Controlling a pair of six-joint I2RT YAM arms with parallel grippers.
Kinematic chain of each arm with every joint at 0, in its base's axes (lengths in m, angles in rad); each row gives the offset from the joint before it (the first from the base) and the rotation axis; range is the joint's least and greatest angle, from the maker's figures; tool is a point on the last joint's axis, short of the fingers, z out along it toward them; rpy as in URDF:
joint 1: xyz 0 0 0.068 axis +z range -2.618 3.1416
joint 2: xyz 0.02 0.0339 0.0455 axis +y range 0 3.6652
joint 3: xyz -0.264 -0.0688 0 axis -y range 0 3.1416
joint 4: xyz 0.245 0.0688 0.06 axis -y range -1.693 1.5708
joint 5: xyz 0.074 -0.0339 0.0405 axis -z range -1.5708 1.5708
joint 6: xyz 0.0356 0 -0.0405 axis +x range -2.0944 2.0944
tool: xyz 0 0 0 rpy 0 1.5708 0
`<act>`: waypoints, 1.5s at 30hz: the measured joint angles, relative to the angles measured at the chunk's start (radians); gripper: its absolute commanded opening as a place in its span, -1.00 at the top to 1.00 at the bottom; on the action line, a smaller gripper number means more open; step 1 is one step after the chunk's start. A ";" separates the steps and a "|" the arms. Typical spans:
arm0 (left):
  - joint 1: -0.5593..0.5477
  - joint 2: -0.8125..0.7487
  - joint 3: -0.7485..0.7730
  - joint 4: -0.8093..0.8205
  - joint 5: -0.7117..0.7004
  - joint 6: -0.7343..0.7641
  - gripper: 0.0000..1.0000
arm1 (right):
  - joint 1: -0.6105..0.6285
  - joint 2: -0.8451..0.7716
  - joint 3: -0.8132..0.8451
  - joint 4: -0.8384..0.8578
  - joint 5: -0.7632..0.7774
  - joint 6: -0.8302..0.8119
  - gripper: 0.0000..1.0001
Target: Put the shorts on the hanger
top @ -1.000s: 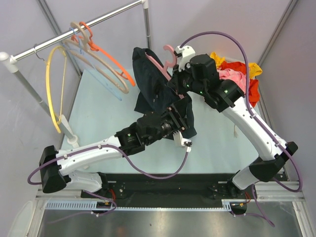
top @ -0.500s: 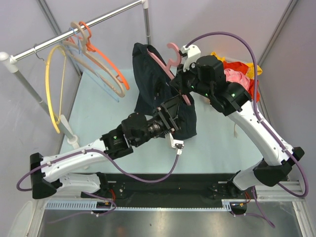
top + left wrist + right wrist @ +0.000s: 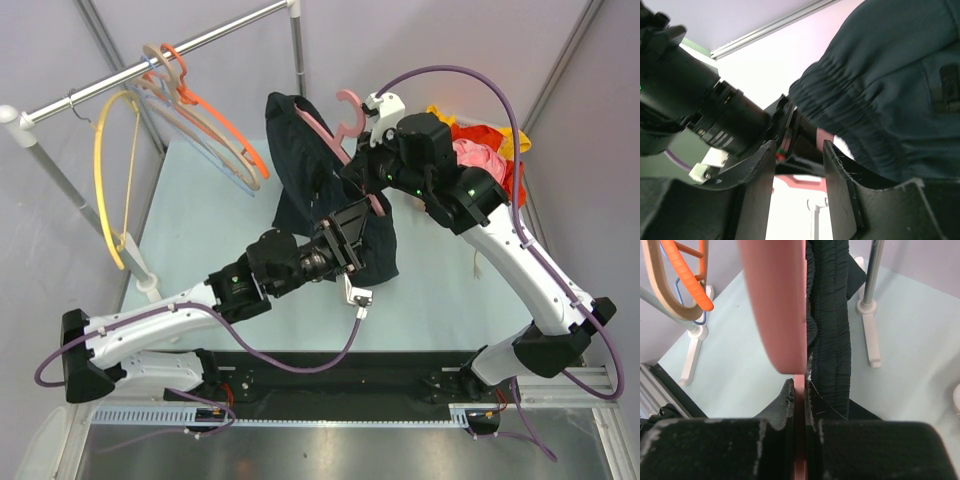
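The dark shorts point(image 3: 300, 165) hang draped over the pale-pink hanger point(image 3: 322, 132), held up above the table. My right gripper point(image 3: 366, 178) is shut on the hanger's frame. In the right wrist view its fingers point(image 3: 787, 400) clamp the pink hanger point(image 3: 772, 305), and the shorts' gathered waistband point(image 3: 832, 315) hangs against its right side. My left gripper point(image 3: 358, 222) stands open just beside the shorts' waistband. In the left wrist view nothing lies between its fingers point(image 3: 840, 190); the shorts point(image 3: 890, 90) fill the upper right and a bit of the hanger point(image 3: 824, 138) shows beyond.
A clothes rail point(image 3: 150, 65) at the back left carries a yellow hanger point(image 3: 100, 190), a beige one point(image 3: 215, 135) and an orange one point(image 3: 225, 120). A pile of red, yellow and pink garments point(image 3: 490, 150) lies at the back right. A rack post foot point(image 3: 870, 335) stands behind the shorts.
My left arm has drawn back to the left, its gripper staying by the shorts' waistband. The right arm still holds up the hanger and shorts.
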 measured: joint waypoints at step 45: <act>0.166 0.192 0.113 -0.041 0.077 -0.012 1.00 | -0.039 0.014 0.061 0.086 0.069 0.056 -0.58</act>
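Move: Just past the left fingertips, about 4 cm ahead, 3 cm to the right and 3 cm lower, is the waistband around the pink hanger's near arm; the shorts' body hangs about 15 cm below that hand, 5 cm ahead and 5 cm to its left. The right hand still pinches the hanger arm; from there, the waistband spot is some 3 cm back, 3 cm right and 3 cm down, and the hook about 10 cm ahead, 1 cm left and 7 cm up. Reaching forward, right and down by about 3 cm each, the left hand closes its half-open fingers on the waistband and the hanger arm inside, then carries them some 4 cm farther forward and slightly left. The right hand keeps its pinch almost in place until that grip is made, then opens wide, lets go of the hanger arm and rises about 4 cm, drawing a little forward. ##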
